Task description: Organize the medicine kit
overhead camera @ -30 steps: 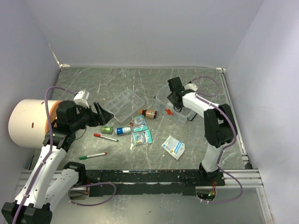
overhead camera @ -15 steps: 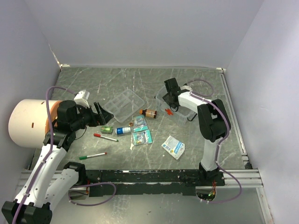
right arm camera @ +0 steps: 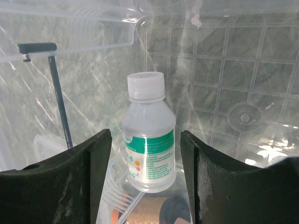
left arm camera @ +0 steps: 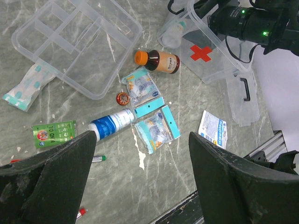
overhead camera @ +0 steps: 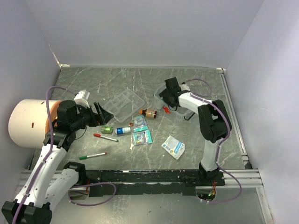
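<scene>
The medicine kit [overhead camera: 180, 108], a clear box with a red cross [left arm camera: 201, 52], lies at the right back. My right gripper [overhead camera: 165, 97] reaches into it. In the right wrist view its jaws [right arm camera: 145, 177] stand open on either side of a clear white-capped bottle [right arm camera: 148, 140] with a green label, a gap on each side. The bottle rests inside the box wall [right arm camera: 243, 70]. The clear divided tray [overhead camera: 124, 105] lies left of the kit. My left gripper [overhead camera: 103, 116] hovers open and empty above the loose items [left arm camera: 142, 182].
On the table lie a brown bottle [overhead camera: 149, 113], a blue-white tube [overhead camera: 123, 130], a green packet [overhead camera: 107, 129], blue packets [overhead camera: 141, 135], a white-blue packet [overhead camera: 173, 147], a red pen [overhead camera: 105, 137] and a green pen [overhead camera: 92, 156]. A big white cylinder [overhead camera: 30, 123] stands far left.
The right jaws have widened and now stand around the clear bottle in the box. The right wrist has shifted slightly left. The left arm has not moved.
</scene>
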You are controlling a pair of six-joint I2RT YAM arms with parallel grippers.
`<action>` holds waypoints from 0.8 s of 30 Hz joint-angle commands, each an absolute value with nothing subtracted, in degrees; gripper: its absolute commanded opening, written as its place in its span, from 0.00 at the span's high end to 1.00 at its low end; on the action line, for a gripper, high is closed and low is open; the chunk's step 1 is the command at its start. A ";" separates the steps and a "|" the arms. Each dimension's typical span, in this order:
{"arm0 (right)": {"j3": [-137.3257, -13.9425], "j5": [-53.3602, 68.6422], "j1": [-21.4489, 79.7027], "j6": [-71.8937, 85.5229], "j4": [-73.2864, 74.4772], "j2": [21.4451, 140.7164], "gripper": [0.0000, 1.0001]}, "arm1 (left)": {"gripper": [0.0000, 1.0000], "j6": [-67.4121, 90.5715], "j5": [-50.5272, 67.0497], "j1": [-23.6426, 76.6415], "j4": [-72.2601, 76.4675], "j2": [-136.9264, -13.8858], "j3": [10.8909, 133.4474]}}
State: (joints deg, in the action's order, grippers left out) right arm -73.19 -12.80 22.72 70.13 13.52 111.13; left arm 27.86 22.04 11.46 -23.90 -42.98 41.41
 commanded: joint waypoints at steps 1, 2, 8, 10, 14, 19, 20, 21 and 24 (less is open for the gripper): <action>-72.52 -12.06 23.03 70.48 13.34 108.79 0.40 | 0.09 27.19 21.44 11.87 -24.08 -42.53 41.92; -72.71 -12.69 23.03 69.82 14.08 108.20 0.40 | 0.09 27.22 21.42 11.87 -24.08 -42.53 41.89; -71.48 -16.47 23.03 61.33 15.36 101.29 0.40 | 0.06 27.76 19.44 11.87 -25.28 -42.71 43.07; -72.14 -16.07 23.08 56.33 16.37 99.04 0.40 | 0.05 27.75 17.79 11.87 -26.20 -42.90 43.74; -72.80 -12.95 23.18 43.79 18.12 95.18 0.40 | 0.01 28.28 17.02 11.85 -26.58 -43.56 43.90; -68.96 -4.93 24.56 31.11 15.35 87.38 0.40 | 0.02 28.37 17.94 11.78 -27.00 -44.50 44.55; -67.95 -2.68 25.54 28.73 14.28 85.58 0.40 | 0.02 28.31 18.30 11.78 -26.96 -44.54 44.48; -66.98 -0.94 26.68 26.28 13.46 84.17 0.40 | 0.04 28.26 18.77 11.76 -26.86 -44.49 44.40; -66.17 -0.78 32.01 20.36 13.92 82.06 0.40 | 0.04 28.37 18.37 11.78 -26.92 -43.74 44.04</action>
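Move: The amber bottle lies about 8 cm back and 7 cm to the left of the right hand, some 3 cm lower; the white bottle, already released in the clear bin, sits right at the fingertips, about 1 cm ahead and 2 cm below. The bin's middle is some 5 cm to the hand's right and level ahead, the divided tray 19 cm left and 3 cm back. From the idle left hand the amber bottle is roughly 14 cm ahead, 17 cm right and 20 cm below. With its fingers staying part-open around nothing, the right hand climbs clear of the white bottle and out of the clear bin, up some 14 cm, first slowly and almost straight, then also drawing back about 6 cm towards the near side of the table. On the way it swings counter-clockwise some 30 degrees and its fingertips tip up by about 20, so that the open hand comes to face the amber bottle from high above. ##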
